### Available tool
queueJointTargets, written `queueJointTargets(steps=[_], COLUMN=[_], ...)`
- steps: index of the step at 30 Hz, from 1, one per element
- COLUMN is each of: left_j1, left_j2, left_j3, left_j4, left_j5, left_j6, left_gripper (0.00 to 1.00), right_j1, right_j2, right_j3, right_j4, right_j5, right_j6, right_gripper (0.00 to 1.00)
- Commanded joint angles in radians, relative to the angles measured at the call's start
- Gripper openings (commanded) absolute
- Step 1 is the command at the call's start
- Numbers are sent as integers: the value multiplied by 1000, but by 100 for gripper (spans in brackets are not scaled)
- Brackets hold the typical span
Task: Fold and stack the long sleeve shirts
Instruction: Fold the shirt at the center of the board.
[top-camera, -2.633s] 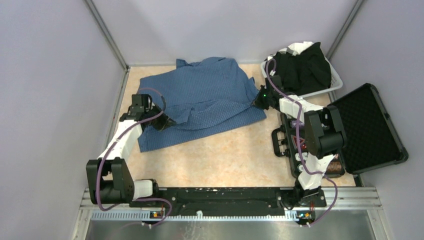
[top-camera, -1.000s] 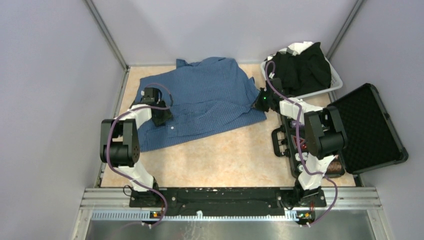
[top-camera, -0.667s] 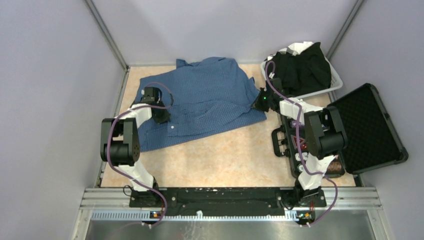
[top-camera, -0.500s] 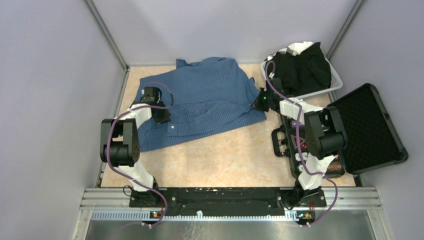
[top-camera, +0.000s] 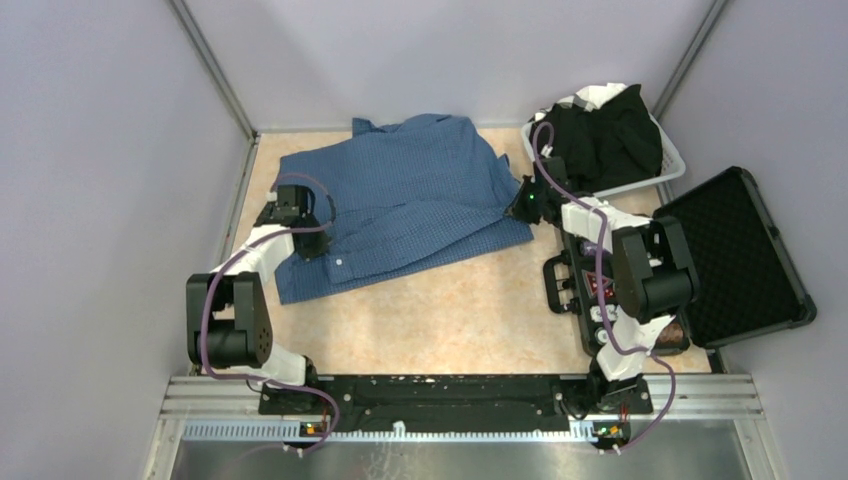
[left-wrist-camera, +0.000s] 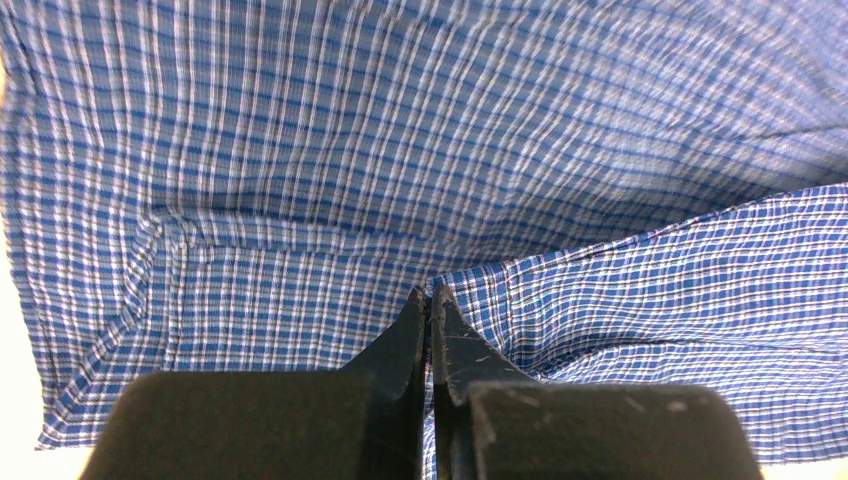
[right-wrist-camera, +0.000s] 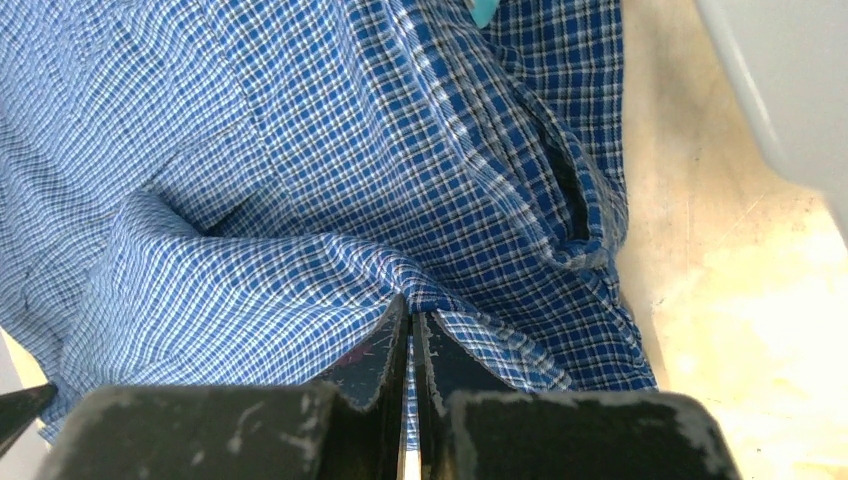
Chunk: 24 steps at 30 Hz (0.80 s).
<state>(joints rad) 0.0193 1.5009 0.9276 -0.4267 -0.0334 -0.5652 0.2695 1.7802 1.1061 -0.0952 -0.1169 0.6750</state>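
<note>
A blue checked shirt (top-camera: 410, 205) lies spread across the far half of the table. My left gripper (top-camera: 308, 243) is at its left side, shut on a pinch of the blue cloth (left-wrist-camera: 520, 275), which rises as a fold between the jaws (left-wrist-camera: 428, 296). At the shirt's right edge my right gripper (top-camera: 513, 208) is shut on another fold of the same shirt (right-wrist-camera: 300, 200), with cloth caught between its jaws (right-wrist-camera: 408, 310). Black shirts (top-camera: 605, 135) are heaped in a white basket (top-camera: 672, 160) at the far right.
An open black hard case (top-camera: 735, 255) with foam lining lies at the right, its lower half under the right arm. Grey walls close in on the left, back and right. Bare tan tabletop (top-camera: 450, 310) lies between the shirt and the arm bases.
The left gripper has shut on the shirt's left side and pulled back toward the left and near; the cloth there has shifted with it. The right gripper has held its grip.
</note>
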Motion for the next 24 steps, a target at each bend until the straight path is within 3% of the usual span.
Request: queueJointTargets(steps=[1,4,6,8,17,24], left_j1=[7,8,8,7,8,24], left_j2=[-15,3,14,13,1,18], left_j3=[-68,-78,-77,-71,8,-6], left_j4=[32,52,60,60,29,27], left_j5=[42,96,106,102,57,14], left_j6=[-25,-27,-24,-22,13,7], left_gripper=[0,0,1,3,0,1], right_j1=[-18,-18,-14,-4,88,210], right_j2=[-53,-70,-93,-118,-235,-79], right_j3=[-20,-39,-54,-59,-55,104], right_j4=[21,32,34,14,-35,-42], right_j5=[13,-20,-38,-39,-12,-7], right_j6=[-3,-23,-37,-60,-113,-163], right_gripper=[0,3,23,35,36,34])
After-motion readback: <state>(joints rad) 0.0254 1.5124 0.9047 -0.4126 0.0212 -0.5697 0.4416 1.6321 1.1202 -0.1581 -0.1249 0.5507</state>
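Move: The right hand still pinches the shoulder end of the folded-over sleeve; the middle of the sleeve lies about 18 cm to its left, 4 cm back and 3 cm lower. The laundry basket's middle is some 15 cm ahead and 19 cm right, the shirt body's middle about 23 cm left and 5 cm ahead. From the left hand, the cuff it still holds centres 2 cm back and 4 cm right, and the sleeve's middle about 20 cm right and 4 cm ahead. The right hand eases back and about 1 cm down, opens to let go of the sleeve's shoulder end, then rises clear some 6 cm and sweeps about 6 cm left over the sleeve towards its middle, ending 4 cm farther back with fingers open and turned about 15 degrees counter-clockwise. The left hand keeps its pinch on the cuff, carrying it about 2.5 cm back and down, then most of the way forward and up again. ##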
